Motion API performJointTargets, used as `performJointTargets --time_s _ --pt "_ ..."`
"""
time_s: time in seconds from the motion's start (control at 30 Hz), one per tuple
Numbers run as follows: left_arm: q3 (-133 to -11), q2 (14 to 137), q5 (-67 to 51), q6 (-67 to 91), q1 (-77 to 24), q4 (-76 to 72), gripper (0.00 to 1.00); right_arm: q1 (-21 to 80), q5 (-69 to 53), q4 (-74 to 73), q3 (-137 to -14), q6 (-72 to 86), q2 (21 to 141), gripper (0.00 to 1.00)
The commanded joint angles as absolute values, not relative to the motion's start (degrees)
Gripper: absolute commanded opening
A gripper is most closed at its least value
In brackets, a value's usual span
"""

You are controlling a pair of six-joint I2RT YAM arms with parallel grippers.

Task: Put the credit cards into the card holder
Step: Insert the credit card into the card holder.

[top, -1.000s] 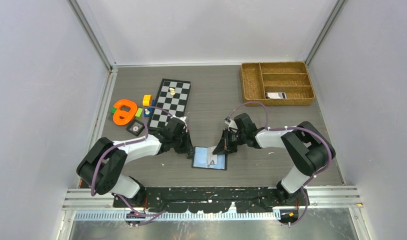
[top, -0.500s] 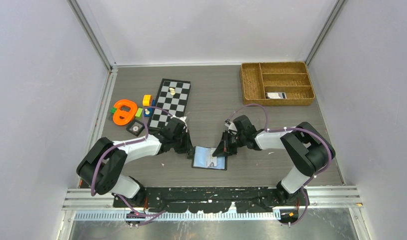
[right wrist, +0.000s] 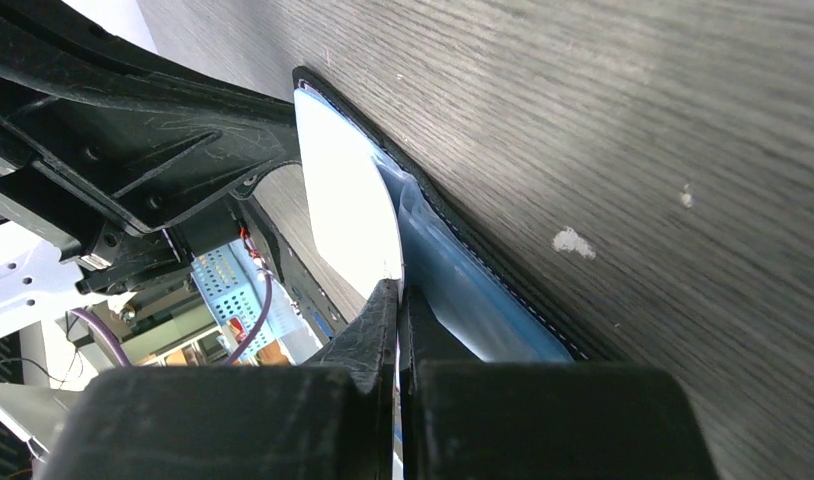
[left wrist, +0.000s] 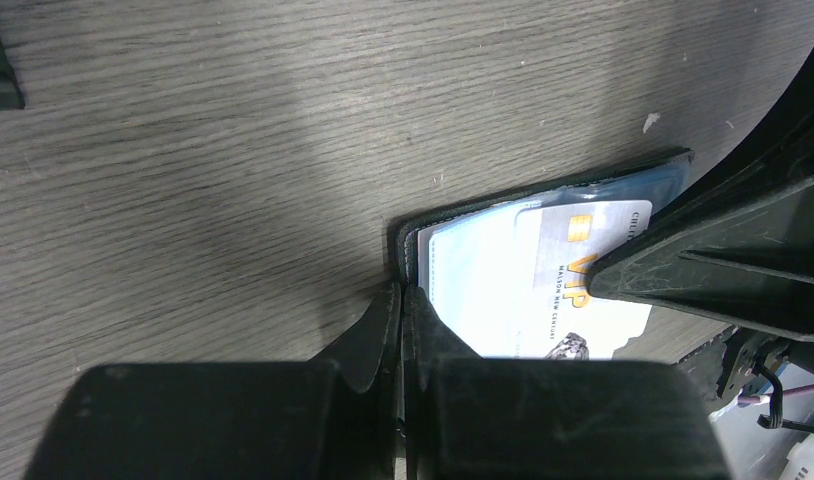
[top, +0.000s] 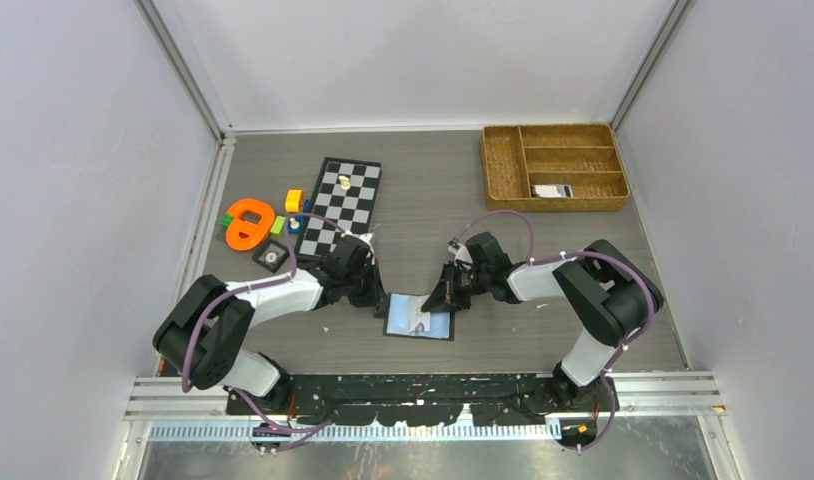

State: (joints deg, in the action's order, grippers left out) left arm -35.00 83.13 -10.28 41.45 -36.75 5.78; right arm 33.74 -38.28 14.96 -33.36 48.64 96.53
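The black card holder (top: 403, 325) lies open on the table between both arms, its bluish inner pocket (left wrist: 473, 280) facing up. A whitish credit card with gold VIP lettering (left wrist: 583, 270) lies over that pocket. My right gripper (top: 445, 298) is shut on this card's edge (right wrist: 348, 200), and the card runs in between the fingertips (right wrist: 398, 285). My left gripper (left wrist: 402, 290) is shut, its tips pinching the card holder's left black edge (left wrist: 408, 245). Another credit card (top: 551, 190) rests in the brown woven tray (top: 503, 160).
A black-and-white chessboard (top: 341, 205) with a small piece lies at the back left. Beside it are an orange ring-shaped toy (top: 248, 222) and small coloured blocks (top: 294, 200). The woven tray stands at the back right corner.
The left jaws have closed the last bit onto the card holder's edge. The right gripper has crept slightly left with the card. The card holder has stayed put.
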Motion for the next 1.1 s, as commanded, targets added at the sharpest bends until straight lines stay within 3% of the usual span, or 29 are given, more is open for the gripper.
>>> performJointTargets --time_s 0.0,0.4,0.63,1.07 --pt "-32.7 84.5 -8.4 39.7 -37.4 9.1 0.0 34.3 -34.3 17.2 -31.8 48.9 98.9 0.01" --pt "-32.7 84.1 -9.0 40.1 -37.4 8.9 0.0 35.4 -34.5 16.3 -32.4 49.6 99.7 0.02" --pt "-31.6 82.7 -8.4 40.7 -37.4 8.6 0.0 35.8 -33.0 12.8 -33.2 49.1 97.7 0.14" --pt "-29.0 79.2 -7.9 43.0 -37.5 6.5 0.0 36.1 -24.9 -8.1 -39.5 41.9 87.1 0.36"
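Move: The right hand pinches the credit card by its right edge. The clear pocket on the card holder's left page is centred about 4 cm to this hand's left and 1 cm back, just below; the card's middle is some 1 cm left and 1 cm back. The chessboard lies about 18 cm ahead and 16 cm left. From the left hand, closed at the holder's left edge, the holder's middle is roughly 6 cm right and 1 cm back. Creeping left by barely half a centimetre, the right hand pushes the credit card towards the left-page pocket, then spreads its fingers to about a third and draws off right and up, some 2 cm, tipping its fingertips about 10 degrees more steeply down. The left fingers stay shut on the holder's left edge and late on drag it back about 1 cm. ##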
